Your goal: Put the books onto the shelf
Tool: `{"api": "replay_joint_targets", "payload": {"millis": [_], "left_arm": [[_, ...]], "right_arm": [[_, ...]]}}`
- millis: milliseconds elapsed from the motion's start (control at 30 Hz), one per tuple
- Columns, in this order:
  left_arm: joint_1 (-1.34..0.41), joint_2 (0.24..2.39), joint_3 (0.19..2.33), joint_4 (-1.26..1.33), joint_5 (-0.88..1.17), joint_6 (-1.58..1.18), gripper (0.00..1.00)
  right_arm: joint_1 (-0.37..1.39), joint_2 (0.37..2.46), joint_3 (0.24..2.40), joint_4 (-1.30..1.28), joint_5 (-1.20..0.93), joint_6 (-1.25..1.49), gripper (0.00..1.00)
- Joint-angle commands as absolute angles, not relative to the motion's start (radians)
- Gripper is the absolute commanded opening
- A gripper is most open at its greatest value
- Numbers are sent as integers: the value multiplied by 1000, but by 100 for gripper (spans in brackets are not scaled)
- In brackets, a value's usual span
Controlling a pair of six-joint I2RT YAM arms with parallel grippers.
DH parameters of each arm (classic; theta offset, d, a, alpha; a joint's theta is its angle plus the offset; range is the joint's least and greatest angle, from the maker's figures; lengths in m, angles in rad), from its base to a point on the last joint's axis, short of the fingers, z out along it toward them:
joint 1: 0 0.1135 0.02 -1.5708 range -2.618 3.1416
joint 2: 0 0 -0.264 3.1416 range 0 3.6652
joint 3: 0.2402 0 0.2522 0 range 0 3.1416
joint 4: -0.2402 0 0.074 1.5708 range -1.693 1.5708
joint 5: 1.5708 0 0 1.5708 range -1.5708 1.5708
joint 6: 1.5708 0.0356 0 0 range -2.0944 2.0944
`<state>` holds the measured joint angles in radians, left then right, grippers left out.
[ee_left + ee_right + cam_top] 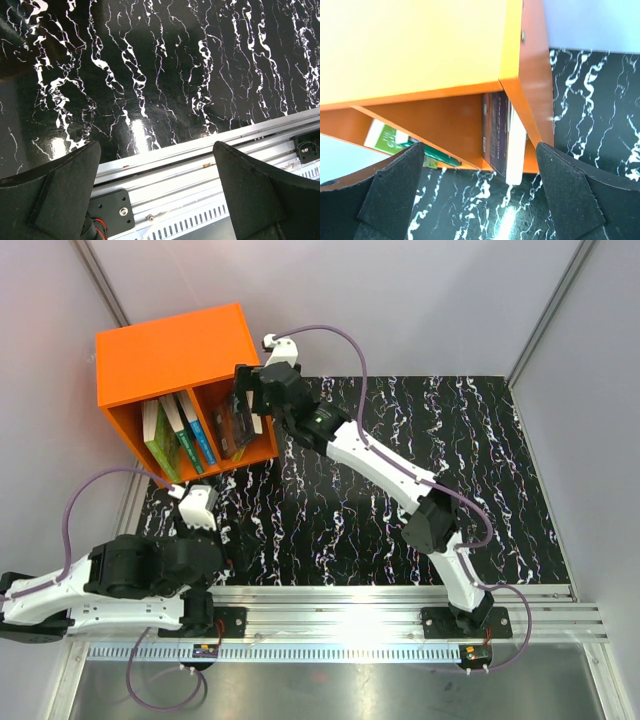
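The orange shelf [170, 350] stands at the table's back left corner, its openings facing the arms. Its left compartment holds green [160, 447] and blue books [199, 430], leaning upright. In the right compartment stands a dark book [234, 426] against the right wall. My right gripper [243, 408] hovers just in front of that compartment, open and holding nothing. The right wrist view shows the dark book [495, 131] with its white page edge between the spread fingers of the right gripper [480, 200], apart from both. My left gripper [222, 545] sits open near the front left, over the bare table.
An aluminium rail [200, 165] with the arm mounts runs along the near table edge under the left gripper [157, 195]. Grey walls close in the table on the left, back and right. Black marbled tabletop [400, 470] spreads right of the shelf.
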<state>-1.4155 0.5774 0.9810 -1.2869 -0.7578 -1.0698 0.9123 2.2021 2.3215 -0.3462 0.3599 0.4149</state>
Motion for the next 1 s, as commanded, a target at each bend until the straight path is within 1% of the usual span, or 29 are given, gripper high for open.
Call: {"api": "replay_joint_targets", "payload": {"millis": [0,67,100,167,200,267,300,400,533,667,767,833,967], "left_arm": [[-1411,601,988,-1232,-762,-1063,99],[-1411,607,989,-1229,-762,-1063,99],[-1411,607,989,-1230,-762,-1065,99],[-1411,600,991,-1233,-762,-1069,99],[-1411,594,989,-1236,-764,-1075,99],[-1410,581,995,-1250,-770,-1083,99],[-1410,568,1002,-1271,-775,-1095,99],[-1410,542,1031,-1325,-793,-1115,99],[-1410,528,1071,-1390,-811,-1131,99],[-1410,538,1132,-1463,-824,-1147,99],[-1410,580,1250,-1543,-856,-1143,99],[-1410,600,1322,-1549,-871,-1069,99],[-1410,638,1361,-1546,-893,-1051,99]], "right_arm": [[905,2108,2283,-328,416,396,100],[905,2047,2217,-324,420,411,98],[905,2022,2124,-315,417,419,95],[905,1946,2019,-292,400,455,82],[905,1925,1923,-284,394,471,60],[905,1876,1812,-284,364,520,25],[905,1864,1783,-291,356,538,1],[907,1832,1680,-275,307,600,0],[910,1851,1631,-232,223,643,0],[911,1893,1679,-239,183,652,0],[911,1899,1690,-223,147,628,0],[913,1926,1701,-184,127,612,0],[911,2034,1825,-253,181,610,0]]}}
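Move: The dark book, A Tale of Two Cities, already stands free in the shelf's right compartment, its middle about 5 cm ahead of the right hand, 6 cm to its left and 18 cm below it. The yellow book leans close on its right, 4 cm left of the hand, 6 cm ahead, and about as low. Across the divider the blue book stands some 13 cm left and 3 cm ahead. From the left hand the dark book is roughly 36 cm ahead, 4 cm left and 8 cm lower. The dark book is left standing while the empty right hand backs off some 8 cm from the shelf front, swinging right and sinking about 12 cm, tipping down some 20 degrees and shutting its wide-open fingers on nothing. Low before the compartment, it then eases about 4 cm back left and starts forward. The open left hand rises about 10 cm. ##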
